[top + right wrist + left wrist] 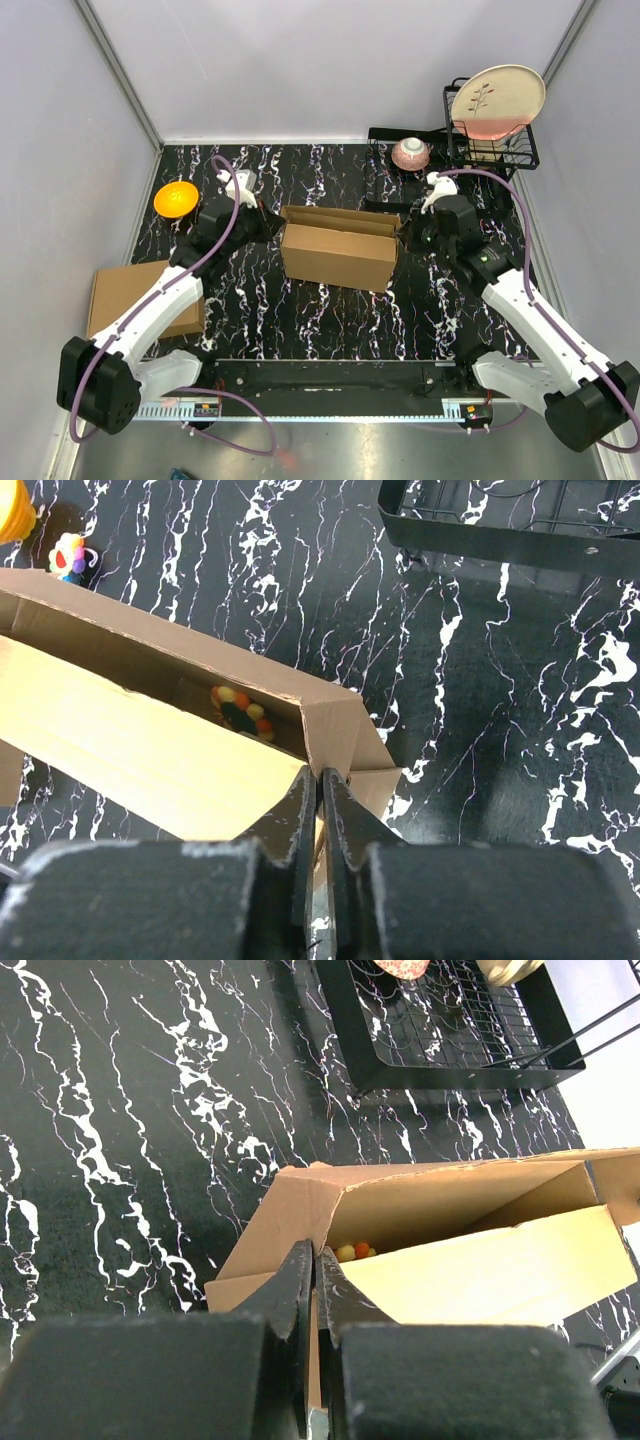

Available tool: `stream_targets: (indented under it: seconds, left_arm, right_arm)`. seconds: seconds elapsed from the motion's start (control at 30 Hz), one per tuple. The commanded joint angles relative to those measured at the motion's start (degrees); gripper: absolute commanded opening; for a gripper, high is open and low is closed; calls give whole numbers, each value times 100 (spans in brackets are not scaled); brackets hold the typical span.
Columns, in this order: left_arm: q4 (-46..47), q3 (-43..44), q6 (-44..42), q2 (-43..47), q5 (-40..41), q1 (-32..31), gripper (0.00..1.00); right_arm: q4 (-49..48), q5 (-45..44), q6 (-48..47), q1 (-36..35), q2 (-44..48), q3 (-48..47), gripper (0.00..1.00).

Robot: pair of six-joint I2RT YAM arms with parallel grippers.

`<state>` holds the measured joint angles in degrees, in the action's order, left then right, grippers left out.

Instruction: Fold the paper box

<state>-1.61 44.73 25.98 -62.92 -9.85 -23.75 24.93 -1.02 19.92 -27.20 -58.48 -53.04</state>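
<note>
The paper box (338, 250) stands in the middle of the table, a long brown cardboard mailer with its top open and its long front panel upright. My left gripper (272, 228) is at its left end, and in the left wrist view the gripper (315, 1260) is shut on the edge of the box's end wall (290, 1210). My right gripper (405, 236) is at the box's right end. Seen from the right wrist, that gripper (320, 780) pinches the end flap (335, 735). A small multicoloured object (240, 710) lies inside the box.
A second plain brown carton (140, 298) lies at the left by the left arm. An orange bowl (175, 198) sits at the back left. A black wire rack (490, 150) holding a plate (497, 100) and a pink bowl (411, 153) are at the back right.
</note>
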Motion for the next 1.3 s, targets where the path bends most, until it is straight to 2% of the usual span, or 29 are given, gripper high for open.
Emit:
stream_targets:
  seconds: [0.0, 0.3, 0.43, 0.8, 0.9, 0.93, 1.03, 1.27]
  left_arm:
    - [72, -184, 118, 209, 141, -42, 0]
    - [64, -202, 83, 289, 194, -42, 0]
    - [20, -149, 83, 297, 220, -42, 0]
    - [-129, 97, -31, 385, 466, -42, 14]
    - [-182, 185, -31, 341, 484, -42, 29]
    - [-200, 220, -40, 324, 501, -42, 36]
    - [-226, 282, -75, 315, 545, -34, 41]
    - [-261, 466, -198, 324, 668, -42, 44]
  right_arm:
    - [926, 22, 56, -48, 21, -14, 12]
    - [1066, 58, 170, -49, 240, -251, 37]
    - [1198, 49, 170, -57, 311, -479, 42]
    - [1603, -153, -50, -57, 311, -1376, 47]
    - [1568, -250, -76, -48, 153, -1446, 47]
    - [1550, -267, -94, -57, 109, -1499, 47]
    - [1480, -320, -129, -57, -23, -1604, 48]
    - [1374, -285, -138, -57, -225, -1763, 48]
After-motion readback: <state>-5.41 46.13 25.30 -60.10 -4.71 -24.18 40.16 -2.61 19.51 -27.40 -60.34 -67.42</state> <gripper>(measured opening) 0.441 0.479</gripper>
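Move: The left hand is at the box's left end with its shut fingertips on the end flap's upper corner; the box's middle lies about 12 cm to its right, 2 cm back and 6 cm lower, and the flower toy on the table some 14 cm left and 3 cm ahead. From the right hand, on the opposite end flap, the box's middle is about 12 cm left, 1 cm ahead and 6 cm below; the pink bowl stands some 20 cm ahead and 3 cm right. Drawing back about 3 cm and dipping slightly while its fingers open wide, the right hand lets go of the box's right end flap, climbs some 7 cm from its low point, then eases forward about 2 cm above that end. The left hand holds almost still on the other flap, then also opens and drifts about 1.5 cm left, rising slightly at the last. ##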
